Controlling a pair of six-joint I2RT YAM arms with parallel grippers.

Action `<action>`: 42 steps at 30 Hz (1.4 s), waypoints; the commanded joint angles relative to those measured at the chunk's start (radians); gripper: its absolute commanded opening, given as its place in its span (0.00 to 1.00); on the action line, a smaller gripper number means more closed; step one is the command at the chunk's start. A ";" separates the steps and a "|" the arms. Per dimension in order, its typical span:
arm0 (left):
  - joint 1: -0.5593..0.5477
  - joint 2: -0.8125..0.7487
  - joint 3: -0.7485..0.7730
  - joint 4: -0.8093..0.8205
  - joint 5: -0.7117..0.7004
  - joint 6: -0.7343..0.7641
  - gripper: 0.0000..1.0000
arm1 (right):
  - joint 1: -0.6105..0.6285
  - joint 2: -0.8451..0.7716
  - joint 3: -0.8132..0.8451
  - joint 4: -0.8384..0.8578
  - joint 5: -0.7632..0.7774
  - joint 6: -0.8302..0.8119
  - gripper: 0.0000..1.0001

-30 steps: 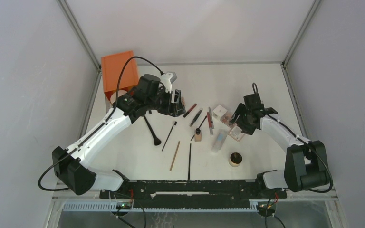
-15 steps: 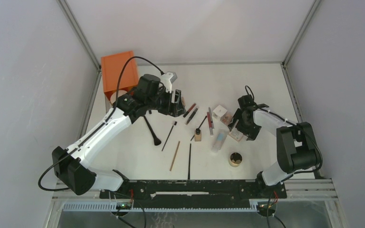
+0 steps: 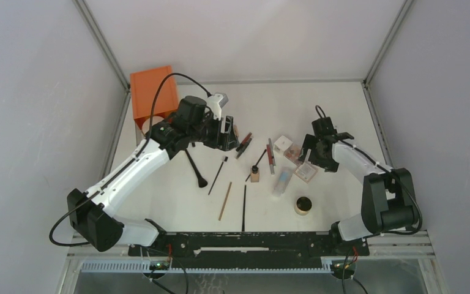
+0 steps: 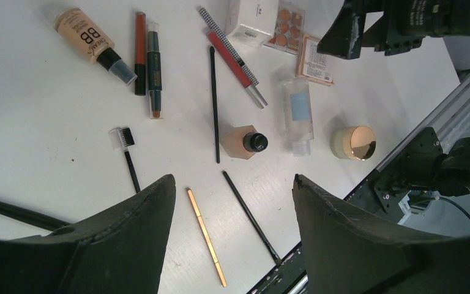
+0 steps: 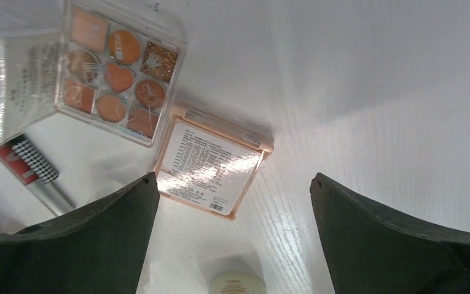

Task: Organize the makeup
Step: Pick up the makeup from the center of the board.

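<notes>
The makeup lies spread over the white table [image 3: 343, 110]: a black brush [image 3: 196, 168], thin pencils [image 3: 245, 142], a gold pencil [image 4: 206, 236], a BB tube [image 4: 89, 41], a foundation bottle [image 4: 245, 141], a clear tube [image 4: 297, 113] and a gold-lidded jar [image 4: 353, 142]. My left gripper [image 4: 234, 180] hangs open and empty above the pencils' left side [image 3: 229, 138]. My right gripper [image 5: 234, 177] is open just above a pink compact [image 5: 211, 162] without touching it. The compact lies label up beside a reddish-pan palette [image 5: 119, 79].
An orange box [image 3: 153, 92] stands at the back left corner, behind the left arm. A white carton [image 4: 251, 18] sits against the palette. Grey walls close in the table on three sides, and a black rail [image 3: 245, 242] runs along the near edge.
The right gripper's jaws have spread wider and its wrist has shifted slightly back; the pink compact lies free on the table beneath it. The left arm has not moved.
</notes>
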 commanded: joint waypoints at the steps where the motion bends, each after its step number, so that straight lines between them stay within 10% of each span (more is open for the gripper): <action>1: -0.005 -0.016 -0.016 0.031 0.014 0.001 0.74 | -0.052 -0.032 0.044 0.052 -0.117 -0.192 1.00; 14: -0.006 -0.032 -0.032 0.030 0.011 -0.002 0.74 | -0.144 0.151 0.086 0.155 -0.375 -0.149 1.00; 42: -0.006 0.031 0.018 0.025 0.036 0.007 0.74 | 0.095 0.148 -0.015 -0.035 -0.090 -0.081 0.98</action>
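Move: The pink compact I am after lies about 3 cm back and 3 cm to the left of my right hand, some 3 cm below it. The eyeshadow palette is about 3 cm ahead and 7 cm left, the clear bottle roughly 6 cm back and 11 cm left, and the gold-lidded jar 14 cm back and 4 cm left. From my left hand the compact lies about 23 cm right, 5 cm back and far below. With my right fingers kept wide open, I first swing forward about 4 cm, rolling my left side up some 15 degrees and sinking. Staying low, I then draw back about 6 cm and 4 cm left, easing off part of the roll, until the fingers straddle the compact and the right one meets its corner. My left hand just sinks about 2 cm. ##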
